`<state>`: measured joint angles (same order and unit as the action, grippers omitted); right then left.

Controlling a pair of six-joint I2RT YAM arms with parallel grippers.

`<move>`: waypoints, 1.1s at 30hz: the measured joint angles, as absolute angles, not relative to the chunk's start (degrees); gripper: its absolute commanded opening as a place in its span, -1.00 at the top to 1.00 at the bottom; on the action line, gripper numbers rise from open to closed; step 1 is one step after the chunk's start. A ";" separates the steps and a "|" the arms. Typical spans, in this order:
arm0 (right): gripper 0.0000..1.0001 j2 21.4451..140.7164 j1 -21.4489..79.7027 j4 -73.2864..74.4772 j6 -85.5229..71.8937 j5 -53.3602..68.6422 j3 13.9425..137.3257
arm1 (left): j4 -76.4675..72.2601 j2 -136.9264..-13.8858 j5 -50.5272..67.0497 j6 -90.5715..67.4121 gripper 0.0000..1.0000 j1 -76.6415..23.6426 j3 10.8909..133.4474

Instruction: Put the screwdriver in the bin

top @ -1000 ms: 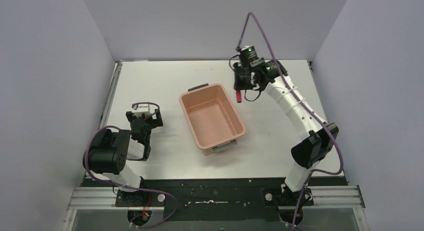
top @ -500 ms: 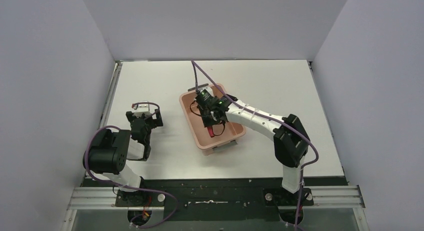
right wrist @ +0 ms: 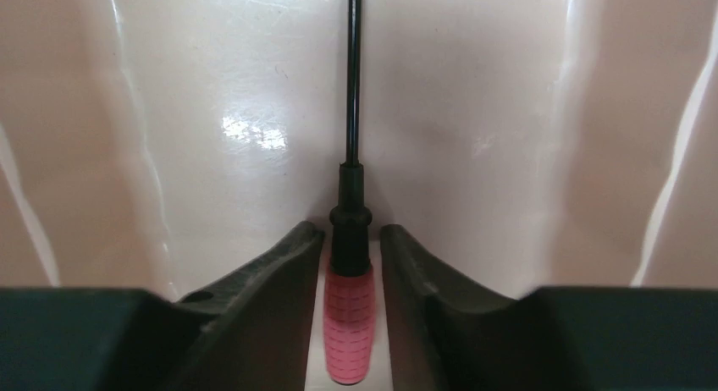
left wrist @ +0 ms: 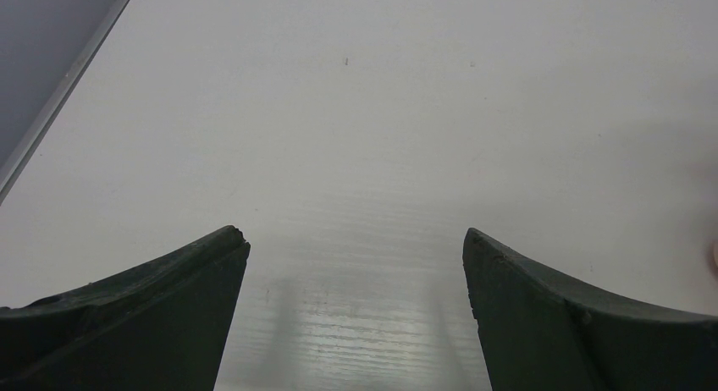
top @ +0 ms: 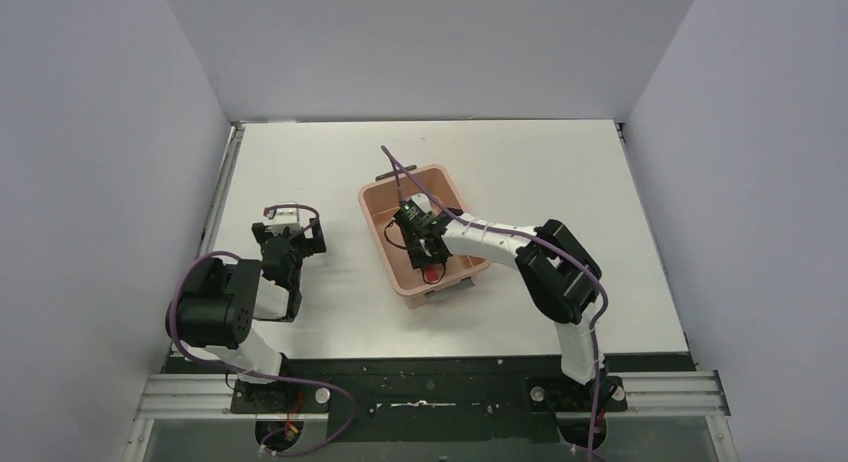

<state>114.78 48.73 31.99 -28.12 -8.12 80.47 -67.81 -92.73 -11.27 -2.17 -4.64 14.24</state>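
Note:
The salmon-pink bin (top: 371, 208) stands at the table's middle. My right gripper (top: 429, 255) reaches down inside its near end. In the right wrist view the screwdriver (right wrist: 349, 323) lies lengthwise between the fingers of my right gripper (right wrist: 351, 230). Its red handle is in clear focus, and a thin pale gap shows on each side of it. The slim black shaft points away over the glossy bin floor (right wrist: 254, 112). From above, the red handle (top: 432, 274) shows just below the fingers. My left gripper (top: 288, 230) rests at the left of the table and, in its wrist view (left wrist: 356, 239), is open over bare table.
The bin's dark handle clips sit at its far end (top: 395, 172) and near end (top: 447, 292). The purple cable (top: 398, 172) of the right arm loops over the bin. Grey walls enclose the table on three sides.
My right arm swung from beyond the bin's far right corner down into the bin with the screwdriver. Its jaws have just parted a little. The left arm has not moved.

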 measured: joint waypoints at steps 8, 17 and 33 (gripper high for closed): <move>0.00 114.76 48.69 31.90 -28.14 -9.80 80.71 | -67.81 -92.73 -11.27 -2.17 -0.95 -4.64 14.24; -0.99 105.14 48.84 34.68 -25.87 -13.47 85.84 | -67.81 -92.73 -11.25 -2.17 -0.95 -4.64 14.24; -1.00 61.23 29.04 3.73 -5.26 -19.97 49.63 | -67.81 -92.73 -11.27 -2.17 -0.95 -4.64 14.24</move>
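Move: The right hand is down inside the bin with the screwdriver still between its fingertips near the top of the red handle; the screwdriver's middle is some 2 cm ahead, 1 cm left and 1 cm below. The bin's middle is about 5 cm ahead, straight in line, and its near grip some 6 cm back and 4 cm right. From the left hand the screwdriver lies roughly 26 cm right, 6 cm back and 5 cm lower. The right hand almost stays in place on the bin floor while its fingers spread to about half open and let go of the screwdriver's handle, then climbs up out of the bin by about 27 cm, easing a little forward as the fingers go wide open. Near the top it swings right over the bin's right wall, ending some 20 cm to the right over the bare table and sinking a few centimetres again, the wrist tipping up about 50 degrees so the fingers turn from pointing down to pointing forward. ##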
